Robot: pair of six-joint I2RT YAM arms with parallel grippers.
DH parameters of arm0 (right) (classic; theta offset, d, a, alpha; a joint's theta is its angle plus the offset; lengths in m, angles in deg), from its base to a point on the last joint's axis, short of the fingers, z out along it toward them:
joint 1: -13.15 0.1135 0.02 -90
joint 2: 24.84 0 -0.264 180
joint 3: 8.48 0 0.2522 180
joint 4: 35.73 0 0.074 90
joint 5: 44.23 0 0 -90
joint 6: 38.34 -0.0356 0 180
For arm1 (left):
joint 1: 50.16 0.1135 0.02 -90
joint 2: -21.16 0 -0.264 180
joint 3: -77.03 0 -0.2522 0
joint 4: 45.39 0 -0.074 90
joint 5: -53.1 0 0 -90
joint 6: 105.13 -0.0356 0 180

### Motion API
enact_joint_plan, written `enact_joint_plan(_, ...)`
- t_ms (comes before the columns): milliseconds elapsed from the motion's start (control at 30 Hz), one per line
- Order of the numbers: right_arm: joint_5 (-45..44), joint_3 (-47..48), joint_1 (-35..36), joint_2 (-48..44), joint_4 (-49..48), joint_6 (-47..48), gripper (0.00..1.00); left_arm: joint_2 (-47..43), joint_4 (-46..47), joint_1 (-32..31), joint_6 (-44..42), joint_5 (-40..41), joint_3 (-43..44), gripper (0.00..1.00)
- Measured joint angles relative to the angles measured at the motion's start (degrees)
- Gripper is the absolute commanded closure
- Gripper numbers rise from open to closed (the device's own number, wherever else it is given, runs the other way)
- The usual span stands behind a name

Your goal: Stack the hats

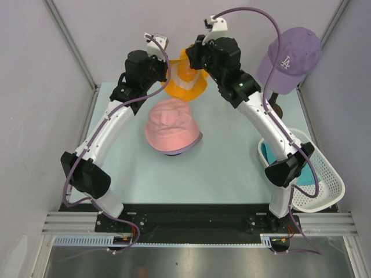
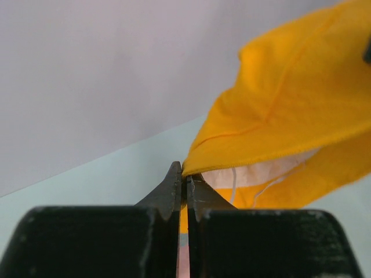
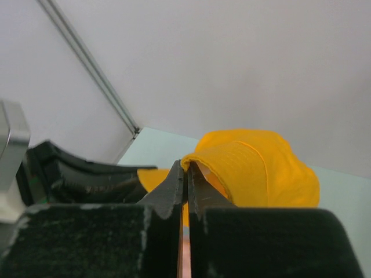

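An orange hat (image 1: 184,81) hangs above the back of the table between my two arms. My left gripper (image 2: 185,174) is shut on its brim (image 2: 272,110) at one side, and my right gripper (image 3: 186,169) is shut on the brim (image 3: 255,168) at the other side. In the top view both grippers, left (image 1: 163,74) and right (image 1: 196,63), meet at the orange hat. A pink hat (image 1: 171,132) sits crown up in the middle of the table, over a lavender hat whose brim (image 1: 197,141) peeks out at the right. A teal hat (image 1: 266,153) lies in the basket, mostly hidden by my right arm.
A white mesh basket (image 1: 322,188) stands at the right edge of the table. A purple baseball cap (image 1: 291,58) with a white LA logo sits on a stand at the back right. Grey walls close in the table on the left, back and right.
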Motion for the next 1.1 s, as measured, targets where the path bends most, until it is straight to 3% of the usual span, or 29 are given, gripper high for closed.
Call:
enact_joint_plan(200, 2.34, -2.95, 3.85, 1.6, -3.04, 1.92, 1.0, -0.28, 2.05, 4.72, 1.05, -0.17, -1.77, 1.0)
enact_joint_plan(467, 4.46, -16.9, 8.83, -2.49, -6.64, 1.44, 1.0, -10.69, 1.97, 6.1, 2.12, 1.36, -18.16, 1.0)
enact_joint_plan(633, 5.14, -22.84, 10.6, -6.38, -7.17, 0.42, 1.0, -20.26, 1.6, 6.19, 5.05, 0.9, -27.96, 0.92)
enact_joint_plan(667, 5.25, -23.74, 10.84, -7.17, -7.37, 0.31, 1.0, -22.45, 1.44, 6.25, 5.7, 0.48, -29.81, 0.87)
enact_joint_plan(767, 5.18, -26.38, 11.32, -9.75, -7.67, -0.09, 1.0, -29.09, 1.27, 6.29, 7.5, -1.75, -35.04, 0.5)
enact_joint_plan(800, 5.14, -27.1, 11.43, -10.51, -7.74, -0.17, 1.0, -30.71, 1.07, 6.29, 7.72, -2.45, -36.26, 0.3)
enact_joint_plan(867, 5.01, -28.92, 11.72, -12.17, -7.78, -0.52, 1.0, -33.86, 0.09, 6.38, 8.66, -4.04, -38.51, 0.13)
enact_joint_plan(933, 4.68, -31.32, 11.89, -13.9, -7.96, -0.94, 1.0, -36.0, -1.29, 6.45, 10.21, -5.51, -40.04, 0.08)
enact_joint_plan(1100, 4.57, -38.49, 12.41, -17.64, -8.15, -2.73, 1.0, -41.29, -6.1, 6.49, 13.6, -8.28, -43.89, 0.06)
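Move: Straight under the hands, within a centimetre or two, is the pink hat on top of the stack, about 30 cm below the left hand; from the right hand it lies level fore and aft, roughly 8 cm to the left and 39 cm down. Both hands already pinch the orange hat between shut fingers. The purple cap on its stand is some 43 cm to the right hand's right, 16 cm farther out and 14 cm lower. Swinging the orange hat left, then drawing it back and down towards the stacked hats, both hands sweep 8 cm or so sideways before pulling back. The left fingers open wide late on and let go, that hand ending some 17 cm back; the right keeps its pinch, sinks about 12 cm and draws back as far, its wrist turning counter-clockwise and tipping down. ##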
